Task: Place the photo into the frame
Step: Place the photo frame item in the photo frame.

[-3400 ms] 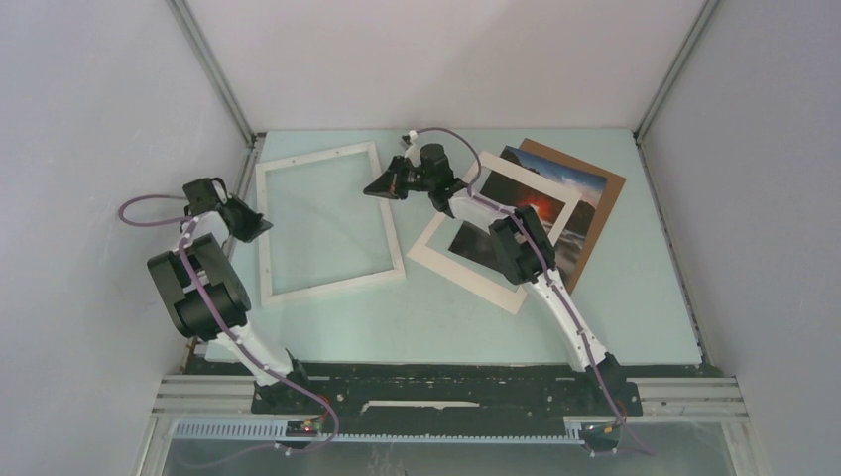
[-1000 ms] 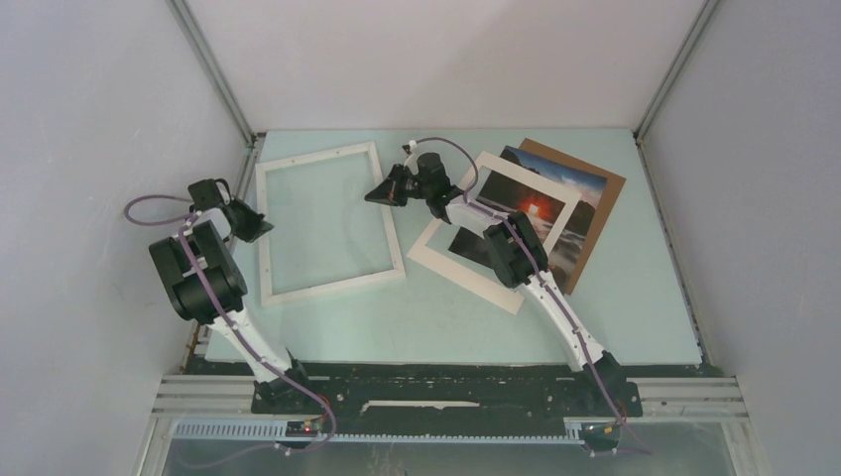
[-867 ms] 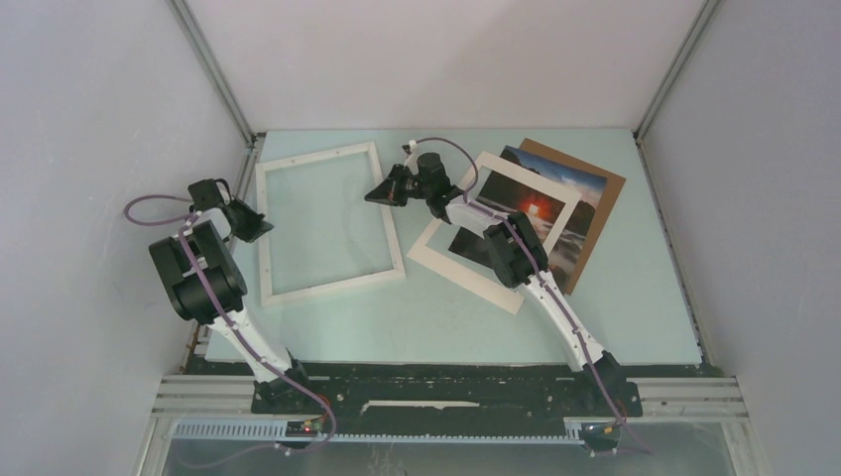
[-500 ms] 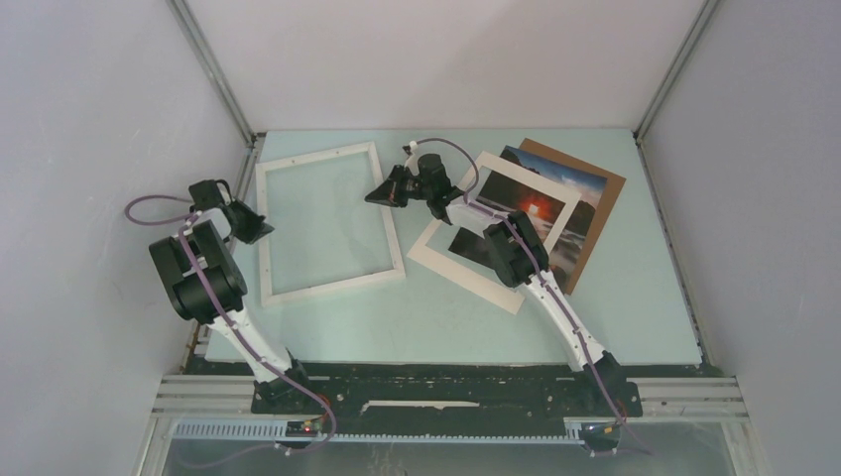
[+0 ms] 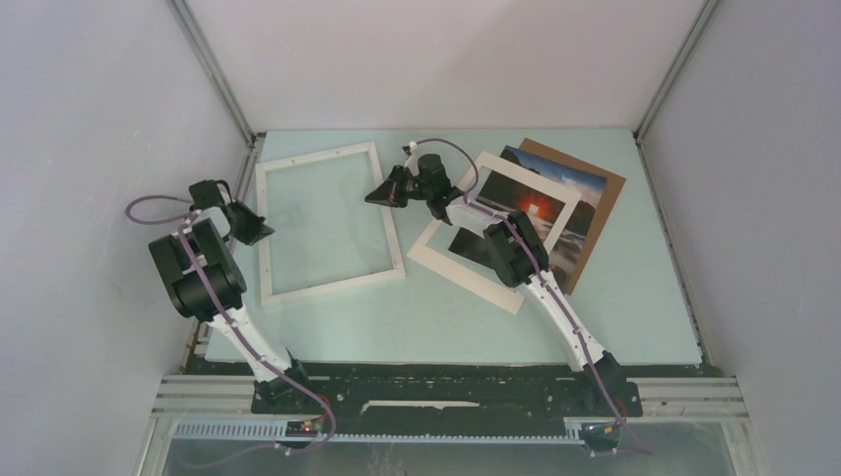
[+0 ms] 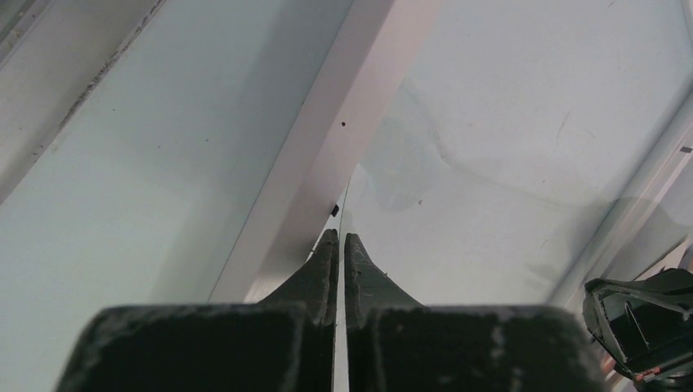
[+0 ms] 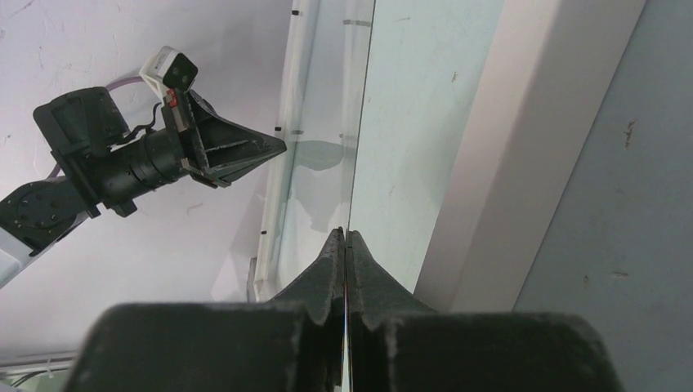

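Observation:
The white frame [image 5: 329, 285] lies flat at the left of the table. A clear pane [image 5: 327, 213] sits over its opening. My left gripper [image 5: 266, 232] is at the frame's left rail and is shut on the pane's thin edge [image 6: 337, 234]. My right gripper [image 5: 371, 196] is at the frame's right rail and is also shut on the pane's edge [image 7: 345, 233]. The frame rail shows in the left wrist view [image 6: 343, 139] and in the right wrist view [image 7: 507, 147]. The photo [image 5: 567, 198], with a red-orange glow, lies at the right, partly under a white mat and my right arm.
A white mat [image 5: 466, 270] lies askew over the photo. A brown backing board [image 5: 607, 194] lies under the photo at the back right. Enclosure walls and metal posts close in the table on three sides. The left arm [image 7: 122, 163] shows in the right wrist view.
Since 3.4 s ago my right gripper has shifted slightly nearer and lower over the frame's right rail. Over the last second nothing has visibly moved.

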`<state>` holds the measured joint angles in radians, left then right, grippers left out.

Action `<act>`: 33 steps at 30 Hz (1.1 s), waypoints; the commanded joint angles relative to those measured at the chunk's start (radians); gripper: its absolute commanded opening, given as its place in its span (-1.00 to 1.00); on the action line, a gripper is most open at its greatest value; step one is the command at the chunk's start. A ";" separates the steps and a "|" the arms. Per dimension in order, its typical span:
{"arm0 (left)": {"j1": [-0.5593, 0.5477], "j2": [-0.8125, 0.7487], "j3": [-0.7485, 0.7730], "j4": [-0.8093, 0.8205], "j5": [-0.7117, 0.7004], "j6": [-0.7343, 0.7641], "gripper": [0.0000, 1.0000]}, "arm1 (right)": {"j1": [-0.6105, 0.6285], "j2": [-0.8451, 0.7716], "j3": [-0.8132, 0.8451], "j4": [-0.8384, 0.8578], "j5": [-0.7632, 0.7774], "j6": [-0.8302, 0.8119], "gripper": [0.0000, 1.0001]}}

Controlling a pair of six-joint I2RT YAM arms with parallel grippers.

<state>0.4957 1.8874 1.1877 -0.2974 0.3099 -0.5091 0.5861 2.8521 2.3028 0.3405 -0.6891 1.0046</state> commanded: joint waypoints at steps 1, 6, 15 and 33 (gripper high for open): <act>0.033 0.016 0.078 -0.012 -0.015 0.032 -1.00 | 0.005 -0.051 -0.015 0.001 0.007 -0.001 -0.99; 0.032 0.032 0.091 -0.002 0.000 0.020 -1.00 | 0.003 -0.059 -0.035 0.006 0.004 0.005 -0.80; 0.033 0.048 0.096 0.000 -0.002 0.016 -1.00 | -0.008 -0.112 -0.071 -0.046 -0.013 -0.028 -0.28; 0.033 0.082 0.114 0.010 0.006 -0.001 -1.00 | -0.026 -0.167 -0.140 -0.071 -0.005 -0.060 -0.16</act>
<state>0.5003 1.9354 1.2411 -0.3099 0.3389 -0.5064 0.5686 2.7533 2.1773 0.3023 -0.6971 0.9836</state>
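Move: The right hand still pinches the right edge of the clear sheet, whose middle is about 12 cm to this hand's left and 4 cm back. The frame's right rail is some 5 cm right and 2 cm back, and the white mat 30 cm right and 8 cm back. From the left hand, pinching the sheet's left edge, the frame's centre is about 13 cm right and 6 cm ahead, and its left rail 2 cm left and 2 cm ahead. Open the right gripper a little under halfway to let go of the sheet's right edge, lifting the hand barely 1 cm as the fingers part, then draw it about 1.5 cm right towards the frame's right rail. Keep the left gripper shut on the sheet's left edge and ease it roughly 1 cm forward beside the left rail. ##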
